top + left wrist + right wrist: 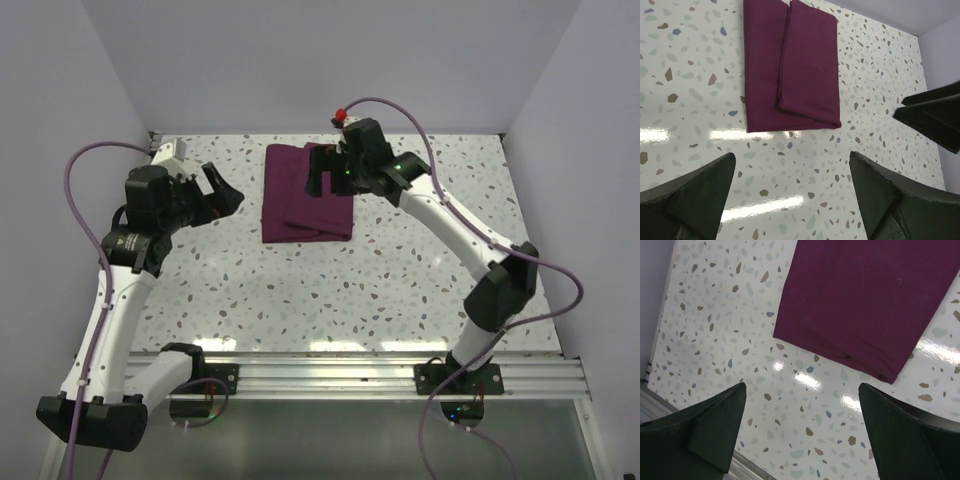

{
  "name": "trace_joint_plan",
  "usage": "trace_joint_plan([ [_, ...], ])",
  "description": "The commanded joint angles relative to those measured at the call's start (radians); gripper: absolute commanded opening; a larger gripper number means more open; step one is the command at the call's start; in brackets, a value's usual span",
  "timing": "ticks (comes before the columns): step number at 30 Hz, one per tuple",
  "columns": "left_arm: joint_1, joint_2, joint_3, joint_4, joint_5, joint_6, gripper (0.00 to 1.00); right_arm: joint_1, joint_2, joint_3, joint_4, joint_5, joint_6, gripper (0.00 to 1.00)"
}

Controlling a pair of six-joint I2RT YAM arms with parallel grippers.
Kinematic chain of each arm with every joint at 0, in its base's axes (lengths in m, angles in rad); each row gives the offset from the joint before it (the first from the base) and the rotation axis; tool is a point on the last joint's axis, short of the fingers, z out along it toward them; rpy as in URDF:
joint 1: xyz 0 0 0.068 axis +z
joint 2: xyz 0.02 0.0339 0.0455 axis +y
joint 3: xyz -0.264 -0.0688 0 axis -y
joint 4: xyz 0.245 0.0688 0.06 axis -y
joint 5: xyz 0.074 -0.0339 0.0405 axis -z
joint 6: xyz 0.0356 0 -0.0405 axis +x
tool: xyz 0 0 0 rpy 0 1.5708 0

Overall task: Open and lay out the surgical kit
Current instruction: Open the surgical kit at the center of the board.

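Note:
The surgical kit (300, 195) is a folded dark maroon cloth bundle lying flat at the back middle of the speckled table; its tray and instruments are hidden inside. My left gripper (228, 190) hovers open to the left of the bundle. In the left wrist view the cloth (790, 65) lies ahead of the left gripper (792, 160), which holds nothing. My right gripper (322, 178) hangs open over the bundle's far right part. Seen from the right wrist, the cloth (870, 300) fills the upper right, beyond the empty right gripper (802, 390). The right gripper's fingers (935, 117) show at the left wrist view's right edge.
White walls close in the table on the left, back and right. An aluminium rail (380, 370) carrying both arm bases runs along the near edge. A small red part (341, 115) sits on top of the right gripper, where its cable attaches.

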Motion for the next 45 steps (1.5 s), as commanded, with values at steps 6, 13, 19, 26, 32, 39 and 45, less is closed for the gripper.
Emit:
trace_joint_plan([
  [6,-0.002,-0.14,0.038,-0.135,-0.098,0.004,1.0,0.126,0.413,0.378,-0.177,0.119,-0.075,0.97],
  [13,-0.003,-0.17,0.029,-0.21,-0.091,0.03,1.0,0.169,0.666,0.619,-0.206,0.185,-0.048,0.97],
  [19,-0.002,-0.169,0.052,-0.252,-0.101,0.065,1.0,0.176,0.801,0.725,-0.216,0.274,-0.048,0.97],
  [26,-0.003,-0.18,0.05,-0.269,-0.124,0.101,1.0,0.173,0.869,0.733,-0.209,0.343,-0.055,0.94],
  [32,-0.015,-0.166,0.05,-0.263,-0.143,0.11,1.0,0.175,0.889,0.705,-0.196,0.316,-0.023,0.63],
  [39,-0.025,-0.143,0.056,-0.253,-0.17,0.108,1.0,0.173,0.861,0.707,-0.196,0.305,-0.022,0.11],
  [45,-0.043,-0.066,0.13,-0.25,-0.216,0.142,1.0,0.141,0.745,0.696,-0.194,0.341,-0.02,0.0],
])
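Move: The surgical kit's flap corner, the near-left end of the fold, lies about 7 cm ahead of the right hand, 10 cm to its left and 22 cm below. At that same depth, the kit's near-left corner is roughly 1 cm ahead and 17 cm left, its near-right corner about 2 cm ahead and 7 cm right. From the left hand, the flap corner is some 13 cm ahead, 10 cm right and 24 cm below. The flap corner is what the right hand comes down onto: open, it sinks about 22 cm while swinging some 12 cm left, then eases forward and slightly back right as its fingers tip steeper, left side dropping about 25 degrees. Low over the fold it shuts from wide open, pinching the flap's edge. The open left hand backs off about 5 cm, drifting left. ##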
